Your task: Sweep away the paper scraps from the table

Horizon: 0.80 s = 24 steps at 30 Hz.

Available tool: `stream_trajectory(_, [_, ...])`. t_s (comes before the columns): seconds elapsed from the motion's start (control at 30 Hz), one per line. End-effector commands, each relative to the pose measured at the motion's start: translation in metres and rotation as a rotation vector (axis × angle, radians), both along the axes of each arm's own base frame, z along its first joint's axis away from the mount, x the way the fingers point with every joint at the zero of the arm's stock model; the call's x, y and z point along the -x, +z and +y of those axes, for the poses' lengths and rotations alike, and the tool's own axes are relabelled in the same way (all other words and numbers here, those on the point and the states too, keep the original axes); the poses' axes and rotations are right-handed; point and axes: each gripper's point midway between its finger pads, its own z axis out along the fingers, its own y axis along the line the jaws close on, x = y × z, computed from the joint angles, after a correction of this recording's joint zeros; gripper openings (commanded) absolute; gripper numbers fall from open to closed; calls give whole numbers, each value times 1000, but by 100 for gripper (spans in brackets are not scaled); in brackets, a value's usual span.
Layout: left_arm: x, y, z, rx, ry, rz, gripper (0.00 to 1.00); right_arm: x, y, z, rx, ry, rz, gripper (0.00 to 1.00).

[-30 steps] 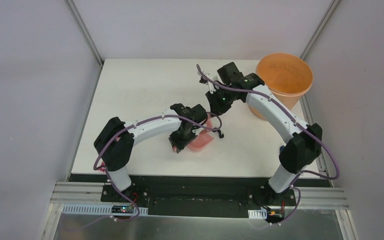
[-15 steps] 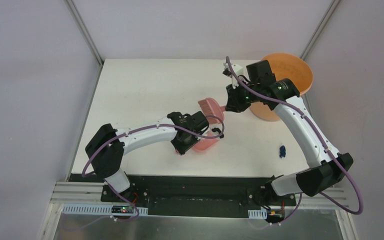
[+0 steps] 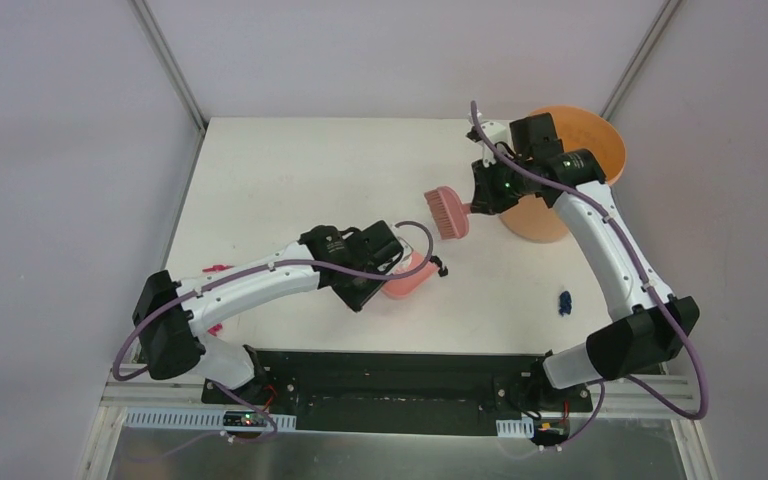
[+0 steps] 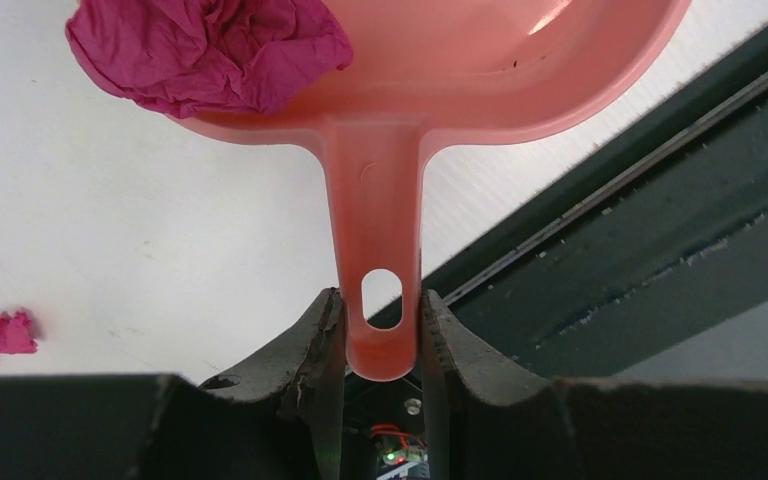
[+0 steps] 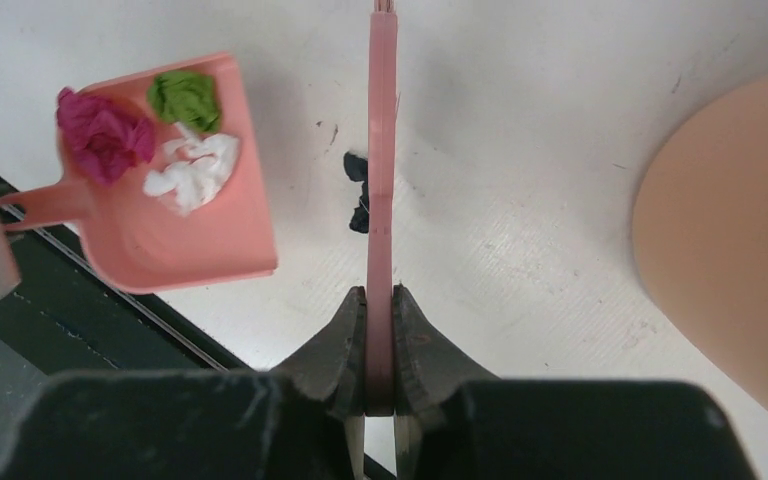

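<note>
My left gripper (image 4: 380, 325) is shut on the handle of the pink dustpan (image 4: 440, 70), which sits near the table's (image 3: 290, 170) front edge. In the pan (image 5: 175, 200) lie a magenta scrap (image 5: 103, 135), a green one (image 5: 185, 98) and a white one (image 5: 192, 172). My right gripper (image 5: 380, 315) is shut on the pink brush handle (image 5: 381, 180); the brush head (image 3: 447, 212) hangs beside the bucket. A dark scrap (image 5: 358, 190) lies on the table in front of and to the right of the brush. Loose paper scraps remain: dark blue (image 3: 564, 302), magenta (image 3: 215, 268) and magenta (image 4: 2, 335).
The orange round bucket (image 3: 570, 150) stands at the table's back right corner, right behind my right wrist. The black strip (image 3: 390, 360) runs along the front edge just below the dustpan. Grey walls close in the table on the left, back and right.
My right arm has swung the brush up and right, away from the dustpan toward the bucket. The left arm's elbow has dropped leftward, uncovering magenta scraps; the dustpan has barely shifted.
</note>
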Motion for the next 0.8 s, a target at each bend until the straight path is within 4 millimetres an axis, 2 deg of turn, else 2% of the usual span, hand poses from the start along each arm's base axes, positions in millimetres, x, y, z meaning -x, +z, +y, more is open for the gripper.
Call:
stream_trajectory(0.0, [25, 18, 2, 28, 15, 26, 0, -13, 13, -9, -20, -51, -23, 0])
stream_trajectory(0.17, [50, 5, 18, -64, 8, 89, 0, -24, -1, -33, 107, -144, -19, 0])
stream_trajectory(0.27, [62, -7, 25, -135, -4, 129, 0, -28, -13, -39, 157, -165, 7, 0])
stream_trajectory(0.4, [59, -21, 22, -213, -17, 143, 0, -38, -27, -43, 230, -182, 12, 0])
stream_trajectory(0.53, [46, -32, 11, -282, -27, 120, 0, -45, -45, -49, 386, -174, -8, 0])
stream_trajectory(0.63, [38, -44, 1, -317, -34, 119, 0, -35, -63, -36, 452, -96, 13, 0])
stream_trajectory(0.77, [36, -54, -20, -276, -55, 144, 0, -5, -74, 2, 333, 45, 123, 0])
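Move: The black scrap lies on the table about 6 cm ahead of the right hand, 8 cm to its left and some 22 cm below, while that hand holds the brush. The scrap-laden dustpan is about 16 cm left, level with the hand and 16 cm lower; the bin stands about 18 cm ahead, 14 cm right; the blue scrap lies 4 cm back, 19 cm right. From the left hand, gripping the dustpan handle, the black scrap is about 17 cm ahead, 17 cm right, 10 cm below. Downward about 7 cm, first drifting some 4 cm right and a little forward and then starting back left, the right hand brings the brush down on the bin side of the black scrap, tilting its fingers steeper by roughly 25 degrees. The left hand draws the dustpan back 5 to 6 cm, then lowers it towards the table, rolling its left side up; both grips hold. ##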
